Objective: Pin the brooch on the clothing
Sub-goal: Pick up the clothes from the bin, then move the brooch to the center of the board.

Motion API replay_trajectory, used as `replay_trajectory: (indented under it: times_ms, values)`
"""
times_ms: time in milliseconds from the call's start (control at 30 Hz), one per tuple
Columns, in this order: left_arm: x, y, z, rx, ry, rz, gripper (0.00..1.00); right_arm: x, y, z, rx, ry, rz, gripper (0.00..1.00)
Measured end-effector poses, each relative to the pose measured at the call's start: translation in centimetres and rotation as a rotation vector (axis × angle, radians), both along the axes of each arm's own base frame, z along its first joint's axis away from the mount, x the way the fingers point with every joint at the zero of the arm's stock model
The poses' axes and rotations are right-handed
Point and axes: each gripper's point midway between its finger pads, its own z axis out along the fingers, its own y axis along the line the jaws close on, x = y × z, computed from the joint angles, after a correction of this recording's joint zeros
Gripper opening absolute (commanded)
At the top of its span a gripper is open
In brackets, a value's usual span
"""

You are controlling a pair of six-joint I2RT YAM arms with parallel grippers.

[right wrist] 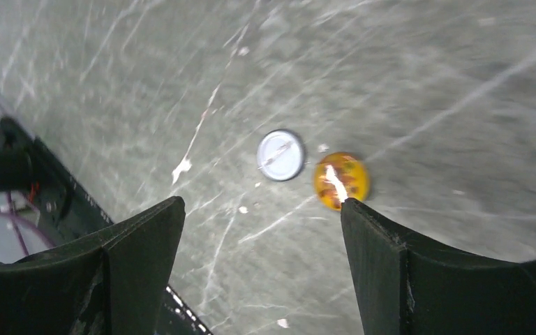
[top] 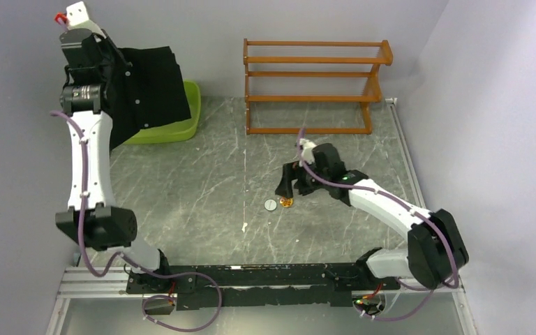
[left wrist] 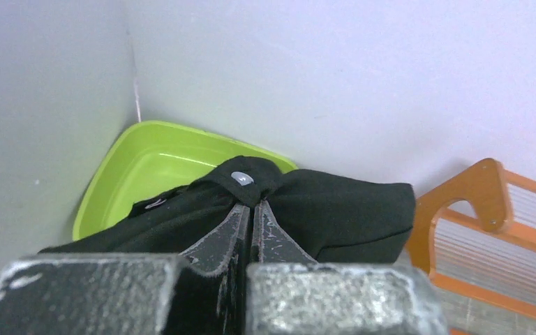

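The clothing (top: 150, 87) is a black shirt with small white buttons, hanging bunched at the back left. My left gripper (left wrist: 252, 207) is shut on a fold of the shirt (left wrist: 335, 209), just below a white button (left wrist: 241, 179). The brooch (right wrist: 341, 180), a small shiny orange disc, lies flat on the table, with a small pale round disc (right wrist: 280, 154) right beside it. My right gripper (right wrist: 262, 209) hovers open over them, its right fingertip (right wrist: 363, 223) at the brooch's near edge. From above, the brooch (top: 287, 202) lies just below the right gripper (top: 285, 187).
A lime-green basin (top: 181, 125) sits under the hanging shirt in the back left corner. An orange wooden rack (top: 314, 87) stands against the back wall. The marbled grey table (top: 202, 181) ends at a black rail (top: 251, 276) by the arm bases.
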Motion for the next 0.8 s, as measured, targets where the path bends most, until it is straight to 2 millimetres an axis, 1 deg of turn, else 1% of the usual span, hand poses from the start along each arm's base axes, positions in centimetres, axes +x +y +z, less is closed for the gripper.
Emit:
replay_trajectory:
  times_ms: [67, 100, 167, 233, 267, 333, 400, 467, 567, 700, 800]
  values:
    - [-2.0, -0.1, 1.7, 0.004, -0.041, 0.011, 0.03, -1.5, 2.2, -1.0, -0.04, 0.008, 0.078, 0.76]
    - [-2.8, -0.2, 2.0, 0.003, -0.05, 0.013, 0.03, -2.1, 2.9, -1.5, -0.06, 0.01, 0.108, 0.72]
    - [-4.4, -0.4, 1.9, -0.009, -0.051, 0.018, 0.02, -3.6, 5.1, -2.4, -0.111, 0.011, 0.183, 0.6]
    - [-5.8, -0.8, 1.0, -0.029, -0.038, 0.019, 0.03, -4.9, 6.7, -3.1, -0.151, 0.003, 0.24, 0.49]
    - [-6.6, -1.0, 0.1, -0.043, -0.023, 0.019, 0.03, -5.8, 7.8, -3.5, -0.175, -0.003, 0.278, 0.45]
    - [-8.0, -1.3, -1.5, -0.06, 0.007, 0.017, 0.03, -7.3, 9.2, -4.1, -0.202, -0.007, 0.335, 0.34]
    - [-9.6, -1.7, -3.2, -0.081, 0.038, 0.018, 0.03, -8.9, 10.5, -4.8, -0.215, 0.001, 0.392, 0.26]
    - [-11.2, -2.0, -4.6, -0.093, 0.062, 0.017, 0.03, -10.0, 11.5, -5.8, -0.229, 0.027, 0.424, 0.24]
    - [-13.5, -2.6, -6.1, -0.115, 0.085, 0.01, 0.03, -10.0, 12.4, -7.7, -0.259, 0.081, 0.422, 0.09]
    - [-16.1, -3.8, -7.8, -0.147, 0.096, -0.027, 0.03, -8.7, 13.4, -9.9, -0.297, 0.128, 0.384, 0.04]
    - [-17.9, -5.0, -9.6, -0.182, 0.122, -0.063, 0.03, -7.4, 13.4, -10.5, -0.29, 0.157, 0.342, 0.02]
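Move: The left hand already holds the black clothing high; the green bin's middle lies about 6 cm ahead of it, 7 cm right and 39 cm below, the yellow brooch 23 cm back, 49 cm right and 43 cm below. From the right hand, the white paint mark it heads for is 8 cm back and 14 cm left; the yellow brooch 1 cm back and 3 cm left, the white disc 2 cm back and 8 cm left, all roughly 12 cm below. Keep the left fingers shut on the clothing and draw it back about 18 cm, rising slightly first, then sinking and easing right, away from the bin. Meanwhile sweep the empty right hand left and back past the brooch and white disc, swinging counter-clockwise, shut its fingers and lower it some 10 cm to just above the table by the paint mark, coming slightly forward at the end. ##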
